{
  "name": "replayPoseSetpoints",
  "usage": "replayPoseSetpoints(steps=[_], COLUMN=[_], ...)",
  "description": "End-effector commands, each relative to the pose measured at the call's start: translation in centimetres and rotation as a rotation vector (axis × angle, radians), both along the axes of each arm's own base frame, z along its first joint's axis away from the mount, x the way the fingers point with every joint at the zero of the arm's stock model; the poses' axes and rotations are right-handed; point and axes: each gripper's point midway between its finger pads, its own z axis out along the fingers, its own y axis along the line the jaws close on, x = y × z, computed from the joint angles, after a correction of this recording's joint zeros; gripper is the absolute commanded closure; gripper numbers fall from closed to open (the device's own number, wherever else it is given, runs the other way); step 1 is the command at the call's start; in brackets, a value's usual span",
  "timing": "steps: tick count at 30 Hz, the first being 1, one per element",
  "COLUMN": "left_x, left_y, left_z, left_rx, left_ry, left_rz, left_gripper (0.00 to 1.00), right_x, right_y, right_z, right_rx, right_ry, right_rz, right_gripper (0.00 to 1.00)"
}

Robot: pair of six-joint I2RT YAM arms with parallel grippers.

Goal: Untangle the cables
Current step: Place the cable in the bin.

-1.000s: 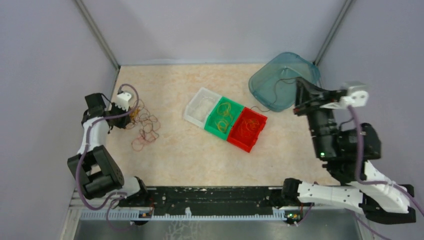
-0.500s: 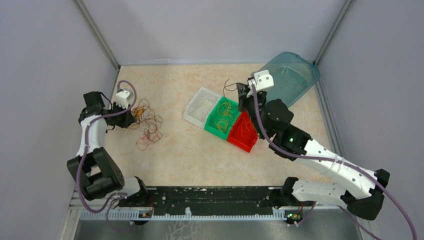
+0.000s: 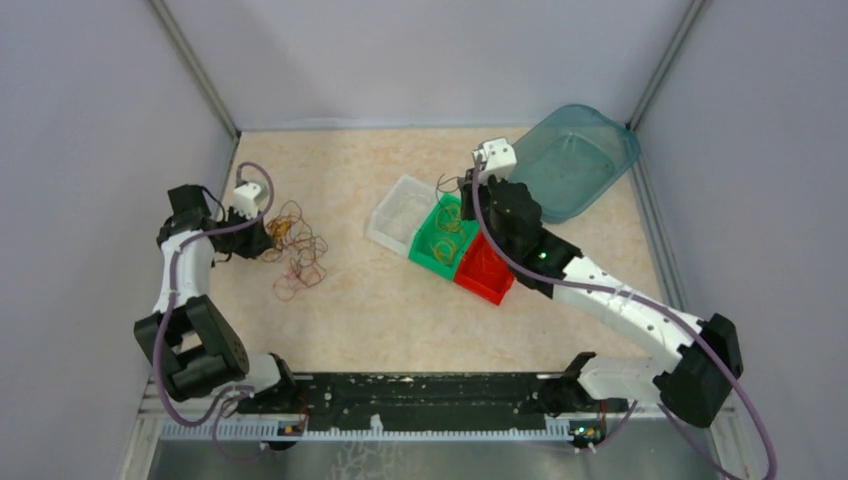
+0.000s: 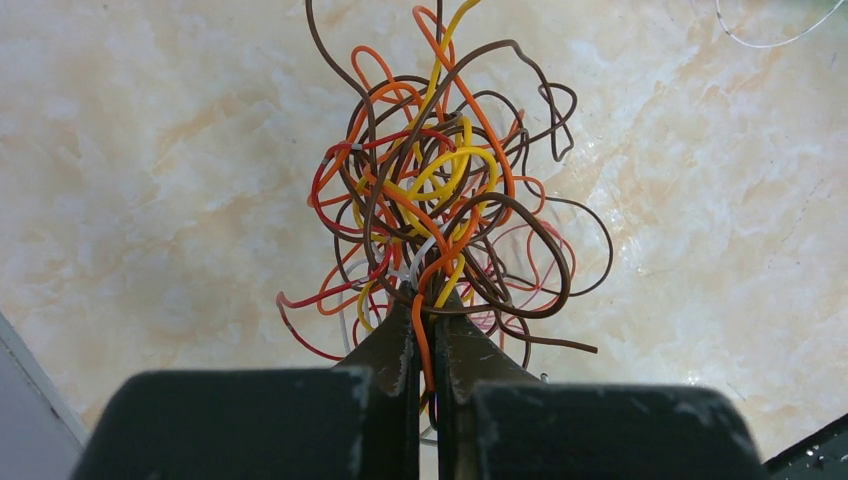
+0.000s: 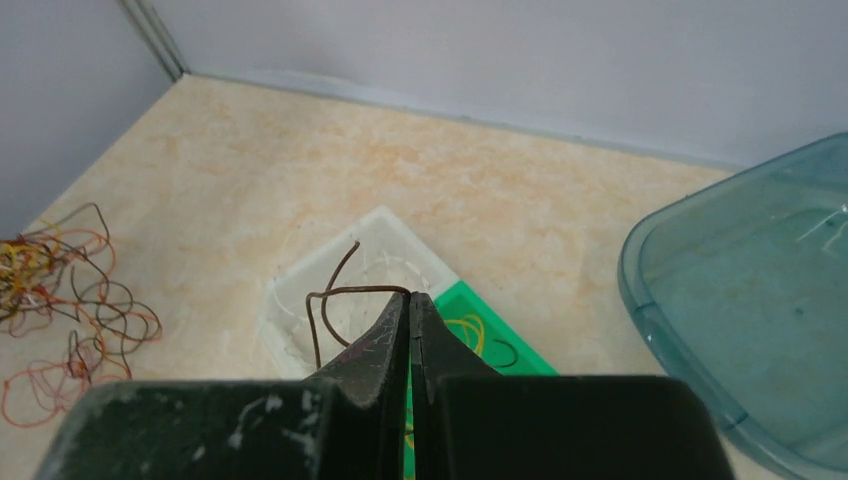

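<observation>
The cables (image 3: 297, 252) lie as a tangle of orange, red, yellow and brown loops (image 4: 440, 190) at the table's left. My left gripper (image 3: 268, 233) (image 4: 425, 300) is shut on the tangle's near edge, with an orange strand pinched between its jaws. My right gripper (image 3: 463, 188) (image 5: 410, 296) is shut on a single bent brown cable (image 5: 340, 292), which hangs above the white bin (image 5: 290, 320) and the green bin (image 5: 500, 330). That brown cable (image 3: 445, 184) shows as a thin loop at the fingertips.
A row of three bins stands mid-table: white (image 3: 398, 212), green (image 3: 432, 245) with yellow loops, red (image 3: 487, 272) with orange-red loops. A teal tub (image 3: 580, 155) (image 5: 740, 290) sits at the back right. Grey walls close in on the sides and back.
My right arm has swung left from the teal tub to above the white and green bins, carrying the brown cable. The left gripper stays shut on the tangle, which has shifted only slightly.
</observation>
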Motion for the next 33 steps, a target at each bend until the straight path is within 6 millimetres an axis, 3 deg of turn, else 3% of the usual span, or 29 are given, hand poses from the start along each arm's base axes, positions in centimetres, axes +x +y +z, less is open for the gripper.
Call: replayPoseSetpoints(steps=[1, 7, 12, 13, 16, 18, 20, 27, 30, 33], left_x=[-0.2, -0.4, -0.7, -0.6, -0.4, -0.4, -0.3, -0.7, -1.0, -1.6], left_y=[-1.0, -1.5, -2.2, -2.3, -2.5, -2.6, -2.7, -3.6, -4.3, -5.3], left_z=[1.2, 1.7, 3.0, 3.4, 4.8, 5.8, 7.0, 12.4, 15.9, 19.3], left_rx=[-0.03, -0.048, -0.069, -0.074, -0.085, -0.086, -0.084, -0.084, -0.094, -0.11], left_ry=[-0.034, -0.041, -0.058, -0.065, -0.081, -0.09, -0.111, -0.204, -0.254, -0.321], left_rz=[-0.048, -0.073, -0.098, -0.101, -0.106, -0.11, -0.115, -0.144, -0.163, -0.192], left_gripper=[1.0, 1.0, 1.0, 1.0, 1.0, 1.0, 1.0, 1.0, 1.0, 1.0], right_x=[1.0, 3.1, 4.0, 4.2, 4.4, 4.3, 4.0, 2.3, 0.5, -1.4], right_y=[1.6, 2.0, 2.3, 2.2, 1.8, 1.3, 1.2, 2.6, 4.5, 6.7], right_z=[-3.4, -10.5, -14.6, -15.2, -16.1, -14.6, -12.3, -3.2, -1.1, -0.4], right_rx=[0.017, -0.089, -0.165, -0.185, -0.221, -0.195, -0.158, -0.015, 0.077, 0.144], right_ry=[0.06, 0.173, 0.241, 0.256, 0.29, 0.263, 0.217, 0.082, 0.057, 0.044], right_rz=[0.03, -0.017, -0.04, -0.049, -0.075, -0.086, -0.075, 0.066, 0.204, 0.358], right_gripper=[1.0, 1.0, 1.0, 0.96, 0.5, 0.34, 0.25, 0.13, 0.11, 0.11])
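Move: The right hand, shut on a short brown cable, is about 30 cm above the green compartment, whose middle lies some 7 cm farther out and 2 cm left. The white compartment is roughly 13 cm ahead and 10 cm left of the hand, the red one 2 cm ahead and 8 cm right. The left hand grips the tangle, whose bulk hangs about 6 cm ahead, 6 cm right and 8 cm below. The right hand lets go of the brown cable over the green compartment: it plunges about 19 cm, edging 3 cm forward with its fingers tipping down some 20 degrees, opens wide at the bottom, then rises about 14 cm, levelling out and backing slightly. Meanwhile the left hand, still pinching the tangle, eases right and then lifts it about 15 cm, tilting its fingers up. ##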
